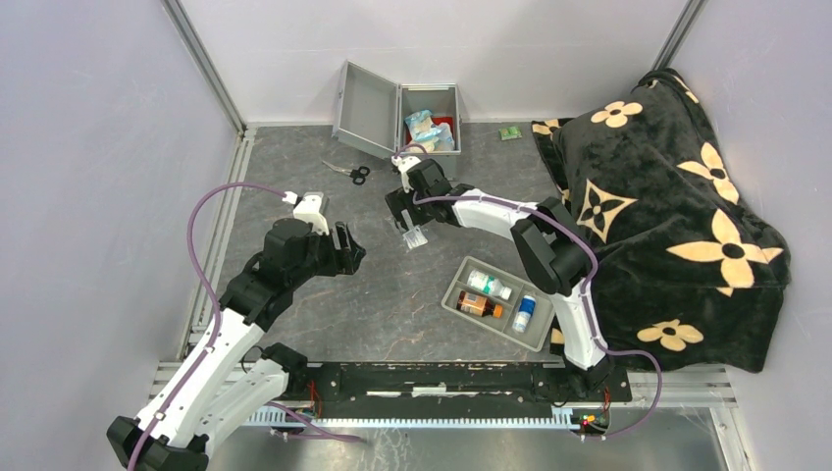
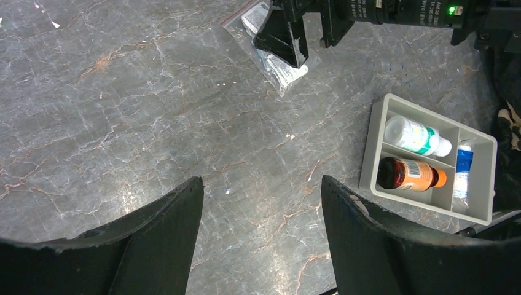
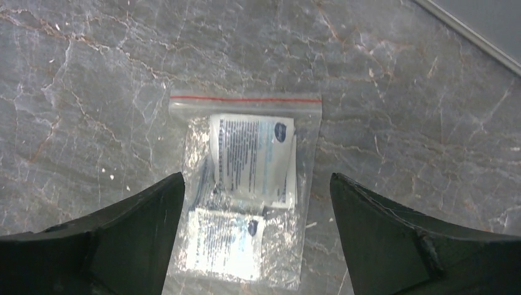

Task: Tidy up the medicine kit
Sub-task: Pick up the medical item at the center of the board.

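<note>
The medicine kit [image 1: 365, 110], a silver-grey metal case, stands at the back of the table with its lid open and several packets inside. A clear zip bag [image 3: 246, 190] of white sachets lies flat on the table. My right gripper [image 3: 257, 177] hovers over it, open, with a finger on either side and neither touching it. From above, the bag [image 1: 415, 237] shows just under the right gripper [image 1: 407, 221]. My left gripper [image 2: 262, 179] is open over bare table with nothing between its fingers. In the top view the left gripper [image 1: 351, 250] is left of the bag.
A grey divided tray [image 1: 453, 294] holding a white bottle, a brown bottle and a small blue-and-white tube sits front right. Scissors [image 1: 348, 172] lie near the case. A small green packet [image 1: 508, 132] lies at the back. A black flowered blanket [image 1: 667, 196] covers a bulky thing on the right.
</note>
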You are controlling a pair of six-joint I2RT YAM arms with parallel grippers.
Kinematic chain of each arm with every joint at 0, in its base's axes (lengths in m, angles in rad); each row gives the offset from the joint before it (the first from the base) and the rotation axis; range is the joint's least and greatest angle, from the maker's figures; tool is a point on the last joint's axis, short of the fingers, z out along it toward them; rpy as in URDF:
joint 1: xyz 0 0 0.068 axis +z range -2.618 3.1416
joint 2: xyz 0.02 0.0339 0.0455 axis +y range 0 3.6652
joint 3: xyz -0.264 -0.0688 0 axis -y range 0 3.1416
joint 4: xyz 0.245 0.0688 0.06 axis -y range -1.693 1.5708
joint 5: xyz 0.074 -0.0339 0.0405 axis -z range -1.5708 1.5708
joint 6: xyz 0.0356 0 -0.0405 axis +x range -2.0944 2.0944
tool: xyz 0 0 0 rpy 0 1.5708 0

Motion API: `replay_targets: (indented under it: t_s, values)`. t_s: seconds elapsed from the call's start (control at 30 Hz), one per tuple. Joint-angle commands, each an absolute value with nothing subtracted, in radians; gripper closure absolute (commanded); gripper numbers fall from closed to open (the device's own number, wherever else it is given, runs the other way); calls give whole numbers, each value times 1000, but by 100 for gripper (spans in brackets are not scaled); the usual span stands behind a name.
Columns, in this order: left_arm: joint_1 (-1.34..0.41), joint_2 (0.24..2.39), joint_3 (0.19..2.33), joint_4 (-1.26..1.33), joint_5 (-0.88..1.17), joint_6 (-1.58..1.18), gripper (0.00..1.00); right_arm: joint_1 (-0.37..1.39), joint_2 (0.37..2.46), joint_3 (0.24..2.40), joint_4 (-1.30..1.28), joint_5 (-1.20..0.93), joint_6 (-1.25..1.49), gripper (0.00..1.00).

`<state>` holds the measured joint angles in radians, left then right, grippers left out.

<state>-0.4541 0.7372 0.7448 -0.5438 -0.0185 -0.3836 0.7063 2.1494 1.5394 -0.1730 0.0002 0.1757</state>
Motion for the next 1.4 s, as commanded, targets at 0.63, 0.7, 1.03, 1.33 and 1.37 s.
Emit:
replay_targets:
  t_s: [0.63,0.7,1.03,1.33,1.37]
  values:
    - [-454,743,750,-524,-39,-356,23,724,2194,1604,-186,3,143,41]
    - [-454,740,752,-527,-45,-357,23,722,2180,1584,-159,-47,145,49]
    - [-455,735,752,-528,-50,-359,23,721,2089,1548,-121,-57,146,64]
    - [-454,735,752,-528,-51,-359,23,684,1958,1553,-95,-103,173,66]
    - [-455,735,753,-529,-51,-359,23,675,1948,1559,-91,-103,173,67]
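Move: The zip bag of medical sachets lies flat almost under the right hand's open fingers, its middle about 1 cm ahead, 1 cm to the left and 2 cm below. The scissors lie some 13 cm ahead and 15 cm to the left of the hand; the open kit box stands about 19 cm ahead and 3 cm to the right. The grey tray is roughly 14 cm back and 17 cm to the right. From the left hand the bag is some 18 cm ahead, 9 cm right and 17 cm below. The zip bag is pinched across its middle by the right hand, which first eases about 1.5 cm down and 1 cm forward and left onto it with its fingers wide. The fingers then close, gathering the plastic between them, and as they finish the hand draws back slightly, then rises quickly, some 7 cm from its lowest point, rolling its left side up about 10 degrees. ##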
